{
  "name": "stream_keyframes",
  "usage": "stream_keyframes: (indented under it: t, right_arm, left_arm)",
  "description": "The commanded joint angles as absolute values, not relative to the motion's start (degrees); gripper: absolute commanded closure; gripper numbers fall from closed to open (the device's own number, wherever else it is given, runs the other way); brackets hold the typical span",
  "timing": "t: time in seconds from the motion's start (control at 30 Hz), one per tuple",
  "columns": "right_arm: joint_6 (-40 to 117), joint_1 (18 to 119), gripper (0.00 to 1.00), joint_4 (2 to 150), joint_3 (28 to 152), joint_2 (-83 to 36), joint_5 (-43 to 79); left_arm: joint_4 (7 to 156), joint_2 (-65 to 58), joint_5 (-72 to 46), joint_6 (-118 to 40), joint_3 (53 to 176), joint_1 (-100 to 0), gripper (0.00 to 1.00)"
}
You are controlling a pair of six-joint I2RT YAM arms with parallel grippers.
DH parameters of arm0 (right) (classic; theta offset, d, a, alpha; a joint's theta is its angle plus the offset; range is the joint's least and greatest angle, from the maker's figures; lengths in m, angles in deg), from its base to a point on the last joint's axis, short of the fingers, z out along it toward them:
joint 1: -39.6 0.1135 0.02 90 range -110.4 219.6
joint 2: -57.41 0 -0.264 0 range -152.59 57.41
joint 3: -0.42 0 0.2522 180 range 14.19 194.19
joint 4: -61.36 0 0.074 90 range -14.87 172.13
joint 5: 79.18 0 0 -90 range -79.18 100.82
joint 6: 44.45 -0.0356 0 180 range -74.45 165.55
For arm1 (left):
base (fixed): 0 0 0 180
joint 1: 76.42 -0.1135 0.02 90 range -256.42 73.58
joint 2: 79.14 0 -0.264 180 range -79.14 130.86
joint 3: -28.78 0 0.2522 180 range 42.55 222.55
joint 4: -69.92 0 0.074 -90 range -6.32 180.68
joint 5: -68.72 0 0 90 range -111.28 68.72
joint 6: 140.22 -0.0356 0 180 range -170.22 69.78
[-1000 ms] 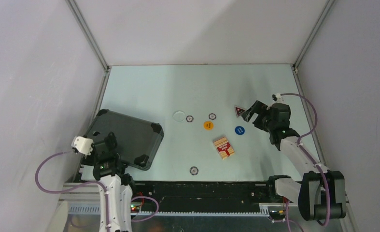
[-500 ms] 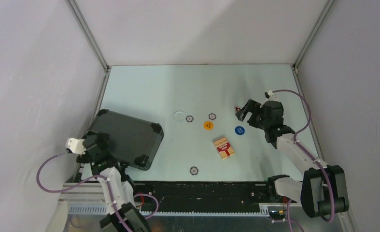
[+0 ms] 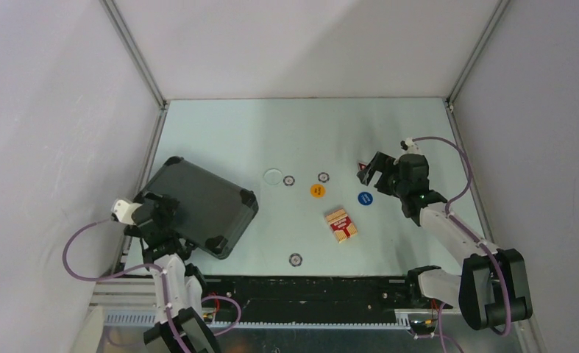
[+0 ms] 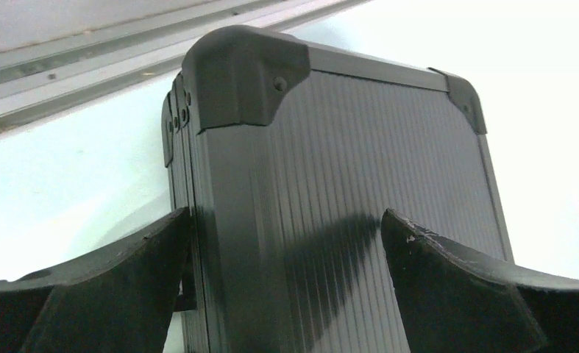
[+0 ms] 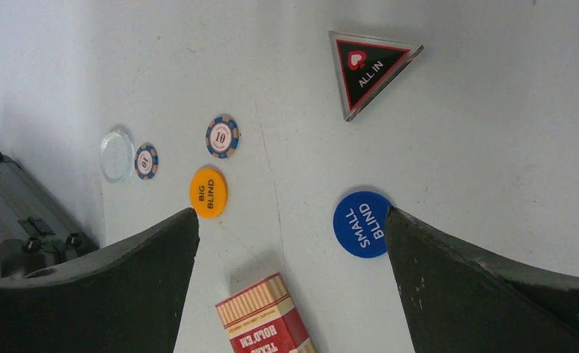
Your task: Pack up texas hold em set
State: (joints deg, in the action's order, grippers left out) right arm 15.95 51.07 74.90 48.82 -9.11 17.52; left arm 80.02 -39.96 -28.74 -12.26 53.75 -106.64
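The black briefcase [image 3: 198, 209] lies shut and flat at the table's left. My left gripper [image 3: 165, 207] is open at its near-left edge. In the left wrist view the gripper [image 4: 286, 217] straddles that edge of the ribbed case [image 4: 330, 162], one finger beside the side wall and one over the lid. My right gripper [image 3: 368, 173] hangs open over the triangular marker [image 5: 367, 66]. Its wrist view [image 5: 292, 213] shows the blue button [image 5: 361, 223], orange button [image 5: 208, 193], card deck [image 5: 268, 316], clear disc [image 5: 115, 155] and two chips [image 5: 222, 136].
A third chip [image 3: 295, 259] lies near the table's front edge, by the black rail [image 3: 308, 287]. The card deck [image 3: 340, 224] sits mid-table. Grey walls and metal posts [image 3: 135, 55] close in the left, right and back sides. Purple cables loop beside both arms.
The briefcase has shifted a little to the right and away from the left wall, with my left gripper against it. My right gripper has moved slightly left over the triangular marker.
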Motion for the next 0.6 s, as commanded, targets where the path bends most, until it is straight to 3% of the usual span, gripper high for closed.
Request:
stream_keyframes:
  t: [0.0, 0.23, 0.57]
  right_arm:
    - [15.2, 52.9, 0.0, 74.8, 51.2, -7.3, 15.8]
    - [12.7, 59.7, 0.0, 77.4, 53.0, -8.5, 14.4]
    - [6.2, 80.1, 0.0, 74.0, 58.8, -19.6, 10.0]
  left_arm:
    - [83.1, -42.3, -11.1, -7.3, 51.3, -102.0, 0.02]
    - [85.5, -44.2, -10.2, -6.6, 52.1, -101.2, 0.02]
    - [86.5, -43.5, -11.4, -7.2, 54.3, -101.2, 0.02]
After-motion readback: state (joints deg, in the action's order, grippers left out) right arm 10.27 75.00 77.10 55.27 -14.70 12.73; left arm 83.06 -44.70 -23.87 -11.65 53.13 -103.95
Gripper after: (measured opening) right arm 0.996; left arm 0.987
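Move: Spread wide across the near left part of the case, the left hand has its middle about 14 cm to the right, 1 cm ahead and 5 cm below. From the right hand, the case's middle is roughly 54 cm left and 8 cm back, its nearest corner 37 cm left and 6 cm back. Some 10 cm below that hand are the small blind button (4 cm back, 2 left), big blind button (2 back, 17 left) and card box (12 back, 9 left). Sweeping left and somewhat back, some 14 cm in all and gathering speed, the right hand heads for the case at nearly level height, past the small blind button, turning about 15 degrees counter-clockwise with fingers wide open. The left hand, still straddling the case edge with open fingers, shifts about 3 cm right, turns slightly clockwise and then holds there, one finger along the case's side. ##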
